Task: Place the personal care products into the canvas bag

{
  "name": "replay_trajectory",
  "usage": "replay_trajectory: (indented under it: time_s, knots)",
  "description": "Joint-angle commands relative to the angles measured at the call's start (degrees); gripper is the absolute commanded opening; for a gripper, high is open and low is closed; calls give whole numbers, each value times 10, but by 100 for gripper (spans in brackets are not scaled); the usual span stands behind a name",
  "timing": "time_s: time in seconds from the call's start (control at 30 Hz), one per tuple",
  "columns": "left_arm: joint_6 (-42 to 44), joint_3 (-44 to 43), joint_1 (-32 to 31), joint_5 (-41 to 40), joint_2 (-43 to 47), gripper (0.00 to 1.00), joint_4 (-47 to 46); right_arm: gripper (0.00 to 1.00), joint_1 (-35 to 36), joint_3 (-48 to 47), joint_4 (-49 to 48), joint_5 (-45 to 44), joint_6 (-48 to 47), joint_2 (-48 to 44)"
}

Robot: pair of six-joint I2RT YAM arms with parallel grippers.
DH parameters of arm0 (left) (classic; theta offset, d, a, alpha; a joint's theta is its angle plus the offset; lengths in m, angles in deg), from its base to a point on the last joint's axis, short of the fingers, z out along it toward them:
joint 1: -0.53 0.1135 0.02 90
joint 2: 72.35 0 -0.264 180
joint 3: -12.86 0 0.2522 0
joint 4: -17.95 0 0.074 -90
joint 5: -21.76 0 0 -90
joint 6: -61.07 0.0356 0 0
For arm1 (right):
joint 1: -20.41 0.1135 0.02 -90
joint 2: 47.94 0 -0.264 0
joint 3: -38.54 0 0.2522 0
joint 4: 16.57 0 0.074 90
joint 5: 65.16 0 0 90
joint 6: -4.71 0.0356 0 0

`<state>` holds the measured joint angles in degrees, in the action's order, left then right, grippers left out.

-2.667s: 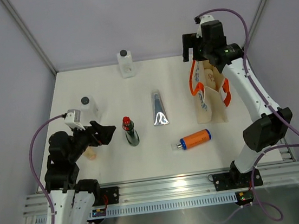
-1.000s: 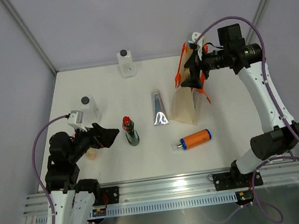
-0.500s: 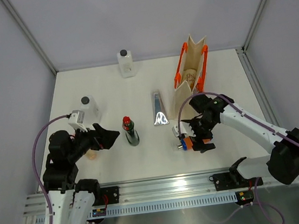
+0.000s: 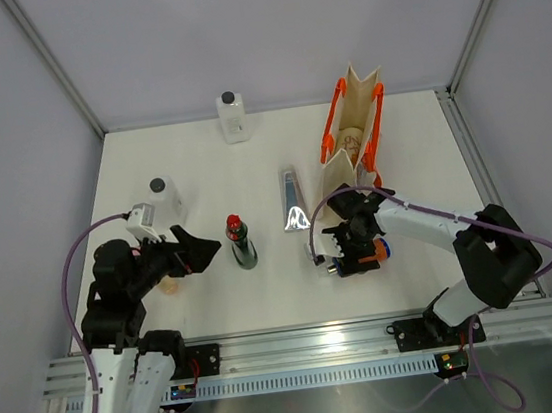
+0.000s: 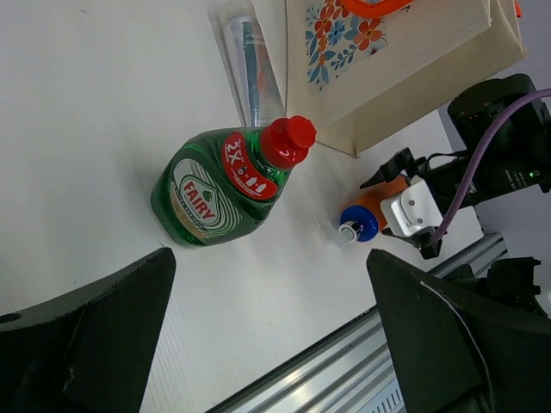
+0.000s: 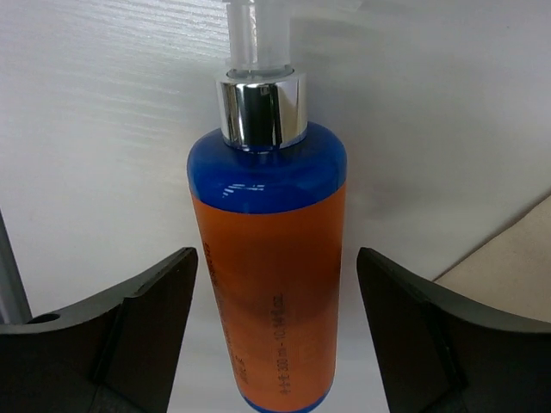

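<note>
The canvas bag (image 4: 350, 172) stands upright and open at the back right, with orange handles; its flowered side (image 5: 392, 64) shows in the left wrist view. The orange blue-capped bottle (image 6: 267, 284) lies on the table just in front of the bag. My right gripper (image 6: 271, 344) is open and straddles it, with a gap on each side. From above, my right gripper (image 4: 352, 254) covers most of that bottle (image 4: 372, 251). My left gripper (image 4: 201, 253) is open and empty, left of the dark green red-capped bottle (image 4: 242, 246). The silver tube (image 4: 294, 202) lies mid-table.
One clear black-capped bottle (image 4: 233, 118) stands at the back edge, another (image 4: 162, 200) at the left behind my left arm. A peach item (image 4: 171, 286) peeks out under the left wrist. The metal rail (image 4: 303, 344) runs along the near edge.
My right arm let go of the bag, which now stands farther left. It dropped to the table and shifted left over the orange bottle. The left arm has barely moved.
</note>
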<state>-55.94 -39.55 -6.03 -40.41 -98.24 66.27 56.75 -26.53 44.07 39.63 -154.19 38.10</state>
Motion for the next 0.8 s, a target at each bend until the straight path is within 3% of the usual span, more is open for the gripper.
replay_trajectory:
  time_s: [0.0,0.33,0.5,0.57,0.67,0.77]
  knots:
    - [-10,5,-2,5,-6,99,-18,79,12,11,-35,-21,11,2]
    - [-14,10,-2,13,-12,99,-33,12,13,-1,8,50,46,-34]
    - [-9,2,-2,12,-10,99,-28,3,-7,-137,106,177,109,-103]
    - [-7,0,-2,12,-11,99,-26,0,-48,-204,139,256,127,-114]
    - [-9,-1,-2,12,-11,99,-29,0,-128,-379,179,363,177,-102]
    - [-14,-1,-2,13,-10,99,-35,0,-203,-470,148,425,303,-67]
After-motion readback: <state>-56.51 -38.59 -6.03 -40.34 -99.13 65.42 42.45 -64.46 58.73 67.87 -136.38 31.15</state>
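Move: The orange bottle lies right between the right hand's open fingers, its middle about 1 cm below the hand point. From that hand the canvas bag stands some 24 cm ahead and 1 cm right, the silver tube 17 cm ahead and 16 cm left, and the green dish soap 3 cm ahead, 31 cm left. For the left hand the bottle is about 44 cm right, 2 cm ahead, 20 cm below. Right hand pinches the orange bottle, then lifts it some 25 cm, towards the bag, fingertips tilting left. ##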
